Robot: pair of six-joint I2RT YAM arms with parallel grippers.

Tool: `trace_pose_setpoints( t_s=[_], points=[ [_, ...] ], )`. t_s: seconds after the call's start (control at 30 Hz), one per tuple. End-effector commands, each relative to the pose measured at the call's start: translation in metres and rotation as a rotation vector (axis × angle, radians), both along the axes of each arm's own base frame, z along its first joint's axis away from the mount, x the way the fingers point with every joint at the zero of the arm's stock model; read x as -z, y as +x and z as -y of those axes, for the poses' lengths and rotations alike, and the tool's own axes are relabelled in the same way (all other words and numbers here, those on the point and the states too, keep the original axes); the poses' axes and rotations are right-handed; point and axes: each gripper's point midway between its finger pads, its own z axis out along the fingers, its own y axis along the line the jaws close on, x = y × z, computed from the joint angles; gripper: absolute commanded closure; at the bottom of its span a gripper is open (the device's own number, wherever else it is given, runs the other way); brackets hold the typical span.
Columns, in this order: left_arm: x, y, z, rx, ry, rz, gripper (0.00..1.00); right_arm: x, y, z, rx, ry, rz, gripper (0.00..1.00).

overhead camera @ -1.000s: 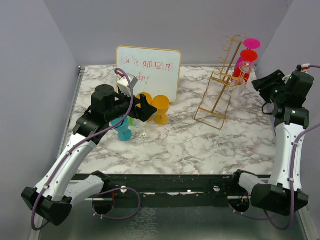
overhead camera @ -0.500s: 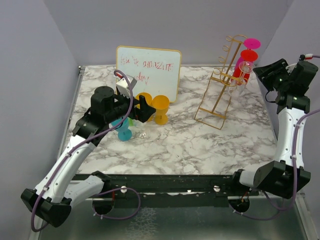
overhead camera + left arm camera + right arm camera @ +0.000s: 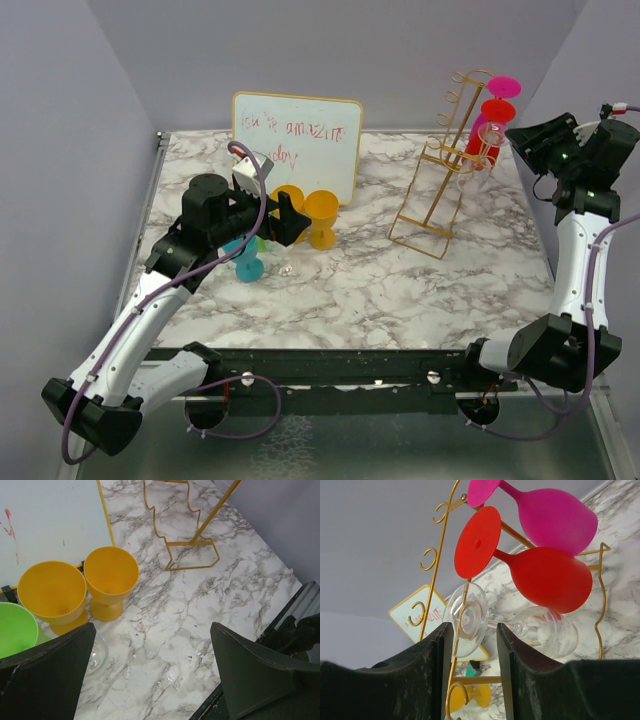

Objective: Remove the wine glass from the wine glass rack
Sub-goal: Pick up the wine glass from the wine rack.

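Note:
The gold wire wine glass rack (image 3: 440,180) (image 3: 437,555) stands at the back right of the marble table. Three glasses hang on it by their feet: pink (image 3: 503,87) (image 3: 550,515) on top, red (image 3: 487,118) (image 3: 545,577) below, and a clear wine glass (image 3: 490,133) (image 3: 545,630) lowest. My right gripper (image 3: 520,135) (image 3: 473,626) is open, raised beside the rack, its tips just short of the clear glass's foot (image 3: 467,617), with the rack's wire running between them. Far to the left, my left gripper (image 3: 288,215) (image 3: 152,627) hangs wide open above and beside the coloured cups.
A whiteboard (image 3: 297,135) leans at the back. In front of it stand two orange cups (image 3: 320,215) (image 3: 111,575), a green cup (image 3: 15,627), a teal cup (image 3: 247,262) and a small clear glass (image 3: 97,655). The right wall is close behind my right arm.
My right gripper has risen and moved in toward the rack, level with the clear glass's foot, its jaws slightly narrower. The left arm has stayed put.

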Motion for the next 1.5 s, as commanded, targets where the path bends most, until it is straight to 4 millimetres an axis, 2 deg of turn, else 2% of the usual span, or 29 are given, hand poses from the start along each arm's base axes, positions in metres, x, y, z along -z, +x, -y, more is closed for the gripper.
trace_pose_setpoints(
  t_s=[0.0,0.47,0.8,1.27,1.4,1.47],
  points=[
    [0.0,0.0,-0.001,-0.009,0.003,0.001,0.01,0.002,0.005,-0.001,-0.025,0.039,0.016,0.56],
    [-0.001,-0.001,-0.002,-0.013,0.0,0.0,0.01,0.014,0.014,-0.005,-0.063,0.13,0.003,0.59],
    [-0.003,-0.002,-0.001,-0.008,-0.005,0.001,0.01,0.011,0.015,-0.014,-0.123,0.171,0.021,0.63],
    [-0.005,0.002,-0.004,-0.035,-0.005,0.003,0.01,0.016,0.01,-0.012,-0.092,0.199,0.025,0.77],
    [-0.004,0.003,-0.001,-0.026,-0.006,-0.006,0.01,0.015,0.011,-0.01,-0.088,0.204,0.028,0.77],
    [-0.005,0.003,0.0,-0.024,-0.007,-0.005,0.01,0.015,0.011,-0.008,-0.08,0.205,0.028,0.74]
  ],
)
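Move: The right hand is beside the rack, its fingers roughly level with the foot of the hanging clear wine glass. The glass's middle is some 5 cm left, 1 cm ahead and 7 cm lower. The red glass hangs about 5 cm ahead and 4 cm left, the magenta one some 9 cm ahead and 3 cm left, both with middles 5–6 cm lower. From the left hand, the clear glass is roughly 38 cm right, 14 cm ahead and 2 cm lower. Right hand eases down, forward and left about 2.5 cm around the clear glass's foot, rolling 10 degrees, fingers narrowing. ##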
